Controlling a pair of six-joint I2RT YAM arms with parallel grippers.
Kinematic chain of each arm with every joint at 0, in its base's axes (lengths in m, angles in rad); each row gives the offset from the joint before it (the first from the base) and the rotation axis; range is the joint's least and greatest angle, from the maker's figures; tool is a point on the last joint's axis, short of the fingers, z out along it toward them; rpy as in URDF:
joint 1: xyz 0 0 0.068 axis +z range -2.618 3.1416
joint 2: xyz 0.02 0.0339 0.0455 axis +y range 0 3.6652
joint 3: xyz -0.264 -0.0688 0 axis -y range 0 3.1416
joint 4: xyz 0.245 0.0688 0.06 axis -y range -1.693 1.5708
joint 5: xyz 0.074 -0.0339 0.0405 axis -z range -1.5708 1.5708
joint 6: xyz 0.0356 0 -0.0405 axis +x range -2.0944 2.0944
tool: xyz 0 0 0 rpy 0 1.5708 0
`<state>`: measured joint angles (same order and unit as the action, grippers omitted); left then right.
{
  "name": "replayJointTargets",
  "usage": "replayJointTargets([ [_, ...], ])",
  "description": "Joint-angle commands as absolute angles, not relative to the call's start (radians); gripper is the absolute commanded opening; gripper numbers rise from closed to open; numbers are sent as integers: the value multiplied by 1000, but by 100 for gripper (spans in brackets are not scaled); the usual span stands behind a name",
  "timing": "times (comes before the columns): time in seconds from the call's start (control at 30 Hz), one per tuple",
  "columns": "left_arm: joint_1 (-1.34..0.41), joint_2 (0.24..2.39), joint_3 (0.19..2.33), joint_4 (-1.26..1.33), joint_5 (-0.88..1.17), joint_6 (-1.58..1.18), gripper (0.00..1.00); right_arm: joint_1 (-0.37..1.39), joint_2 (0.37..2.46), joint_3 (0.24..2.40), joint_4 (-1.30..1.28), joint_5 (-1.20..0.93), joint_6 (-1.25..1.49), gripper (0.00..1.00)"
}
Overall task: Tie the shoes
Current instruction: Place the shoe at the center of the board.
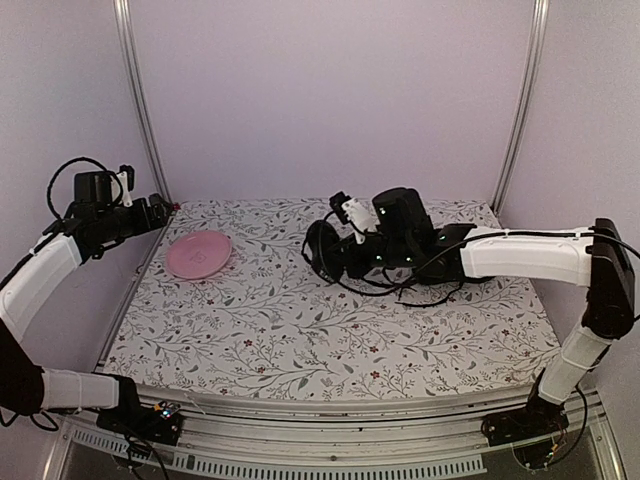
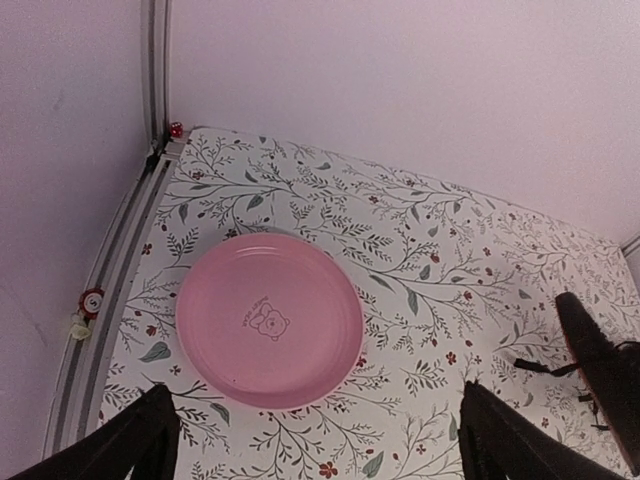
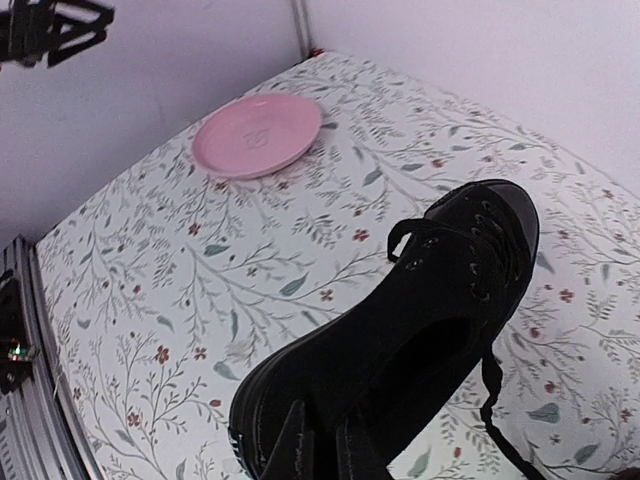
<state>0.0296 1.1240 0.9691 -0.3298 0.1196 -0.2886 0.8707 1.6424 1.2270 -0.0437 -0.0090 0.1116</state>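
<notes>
One black shoe (image 3: 430,310) hangs above the middle of the table, toe pointing toward the pink plate, with a loose black lace (image 3: 492,400) trailing off its side. My right gripper (image 3: 322,432) is shut on the shoe's heel rim. From above, the shoe (image 1: 323,250) shows as a dark shape left of the right gripper (image 1: 368,258), and cables and the arm hide the rest. The shoe's toe (image 2: 592,348) shows at the right edge of the left wrist view. My left gripper (image 2: 320,445) hangs open and empty above the near edge of the pink plate (image 2: 268,318).
The pink plate (image 1: 198,253) sits at the table's back left, close to the metal frame rail (image 2: 110,300). White walls close in the back and sides. Black cables (image 1: 420,285) loop on the cloth under the right arm.
</notes>
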Motion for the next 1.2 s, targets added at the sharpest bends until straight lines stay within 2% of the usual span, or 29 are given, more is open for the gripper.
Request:
replayJointTargets([
  [0.0,40,1115,953,-311,97,-303,97,984,1723,1265,50,-154,17,2],
  [0.37,41,1128,934,-274,171,-337,96,1141,1658,1037,63,-216,237,3],
  [0.4,41,1130,933,-274,173,-337,96,1145,1654,1012,81,-225,265,7],
  [0.43,41,1134,933,-274,173,-337,96,1149,1648,990,99,-226,311,20],
  [0.5,40,1144,934,-276,172,-337,95,1150,1623,965,112,-199,369,54],
  [0.53,40,1151,936,-277,177,-336,96,1150,1606,960,106,-172,394,66],
  [0.57,39,1158,937,-276,186,-331,96,1151,1583,961,91,-131,405,73],
  [0.7,20,1190,936,-265,251,-312,97,1134,1484,968,-36,106,463,90],
  [0.77,-15,1191,921,-242,268,-301,96,1084,1453,971,-114,176,535,91],
  [0.87,-150,1183,894,-215,190,-301,96,990,1436,969,-213,210,675,90],
  [1.03,-349,1220,790,-127,265,-553,93,897,1469,973,-281,200,790,89],
  [1.17,-511,1228,690,-69,228,-724,92,846,1567,1008,-311,182,800,88],
])
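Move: The right hand already grips the shoe. Its spot on the board lies about 15 cm back, 9 cm left and 16 cm below. The other shoe lies some 6 cm ahead and 28 cm right, the pink plate about 10 cm ahead and 38 cm left, both well below. From the left hand the held shoe is roughly 35 cm right, 7 cm back and 5 cm lower; the plate lies 20-odd cm below, 2 cm ahead and 3 cm right. Draw the right gripper with the shoe back about 17 cm, down some 11 and a little left, turning counter-clockwise. Open wide to let go, then lift clear and swing forward and right, turning clockwise, sinking a little again towards the other shoe. Late on, sweep the open left gripper about 17 cm right and lower, towards the placed shoe, turning clockwise. ##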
